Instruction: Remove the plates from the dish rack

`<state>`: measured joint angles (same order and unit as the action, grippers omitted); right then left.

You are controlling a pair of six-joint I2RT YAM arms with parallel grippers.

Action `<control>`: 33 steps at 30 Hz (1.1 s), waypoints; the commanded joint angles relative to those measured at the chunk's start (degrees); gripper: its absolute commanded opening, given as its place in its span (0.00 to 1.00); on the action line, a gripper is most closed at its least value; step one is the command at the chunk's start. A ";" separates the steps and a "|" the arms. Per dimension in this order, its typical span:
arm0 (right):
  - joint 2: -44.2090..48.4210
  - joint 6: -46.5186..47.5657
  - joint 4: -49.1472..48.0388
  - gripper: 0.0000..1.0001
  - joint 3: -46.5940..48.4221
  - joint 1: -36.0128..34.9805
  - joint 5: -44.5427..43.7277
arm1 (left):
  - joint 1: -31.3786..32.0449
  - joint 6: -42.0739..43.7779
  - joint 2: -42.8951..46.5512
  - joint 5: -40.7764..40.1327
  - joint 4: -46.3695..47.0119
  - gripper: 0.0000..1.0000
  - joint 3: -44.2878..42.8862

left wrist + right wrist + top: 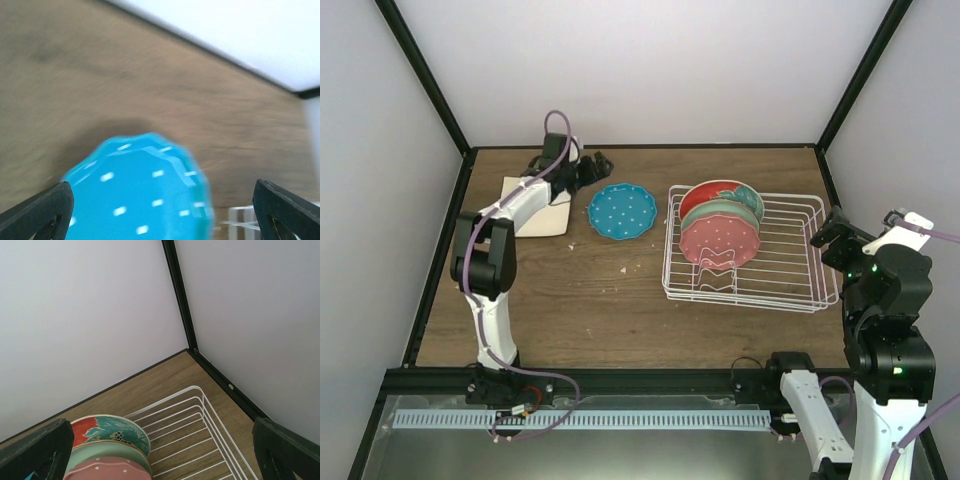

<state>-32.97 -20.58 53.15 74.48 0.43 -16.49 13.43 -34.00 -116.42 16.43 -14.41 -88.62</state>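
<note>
The white wire dish rack (817,250) stands right of centre. Three plates lean upright at its left end: a red-and-teal plate (718,193) at the back, a mint green plate (705,216) in the middle, a pink dotted plate (720,242) in front. A blue polka-dot plate (622,211) lies flat on the table left of the rack. A beige square plate (548,216) lies further left, partly under the left arm. My left gripper (598,164) hovers open behind and above the blue plate (145,195), holding nothing. By the rack's right side, my right gripper (831,233) is open and empty.
Black frame posts and grey walls close the table at the back and both sides. The right wrist view shows the rack's bare wires (200,412) to the right of the red-and-teal plate (117,430) and the back right corner post (176,287). A corner of the rack (241,216) shows blurred in the left wrist view.
</note>
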 commanded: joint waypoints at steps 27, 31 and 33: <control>0.84 1.22 -0.09 1.00 0.66 -0.69 -0.83 | 31.94 74.08 10.43 5.45 1.93 0.49 -0.23; 1.10 1.43 0.57 1.00 1.09 -0.67 -1.39 | 33.15 75.05 9.04 3.78 2.50 0.47 -0.19; 1.23 1.63 0.92 1.00 1.30 -0.69 -1.74 | 33.74 75.69 8.09 2.76 2.71 0.47 -0.24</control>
<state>-32.80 -20.03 52.93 73.41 0.43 -16.67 45.89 38.46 -106.21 21.61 -13.28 -88.92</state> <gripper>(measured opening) 0.998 0.474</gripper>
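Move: The pink dotted plate stands in the rack some 38 cm to the left hand's right, 18 cm back and about level with it. The green plate is about 4 cm farther out behind it, the red floral one about 9 cm. The blue plate lies on the table 11 cm right, 8 cm back and 11 cm below the left hand. From the right hand the pink plate is about 17 cm ahead, 23 cm left and 30 cm below. Left hand arcs about 26 cm right and 20 back, rising, then sinking towards the pink plate, clockwise, half closing. ##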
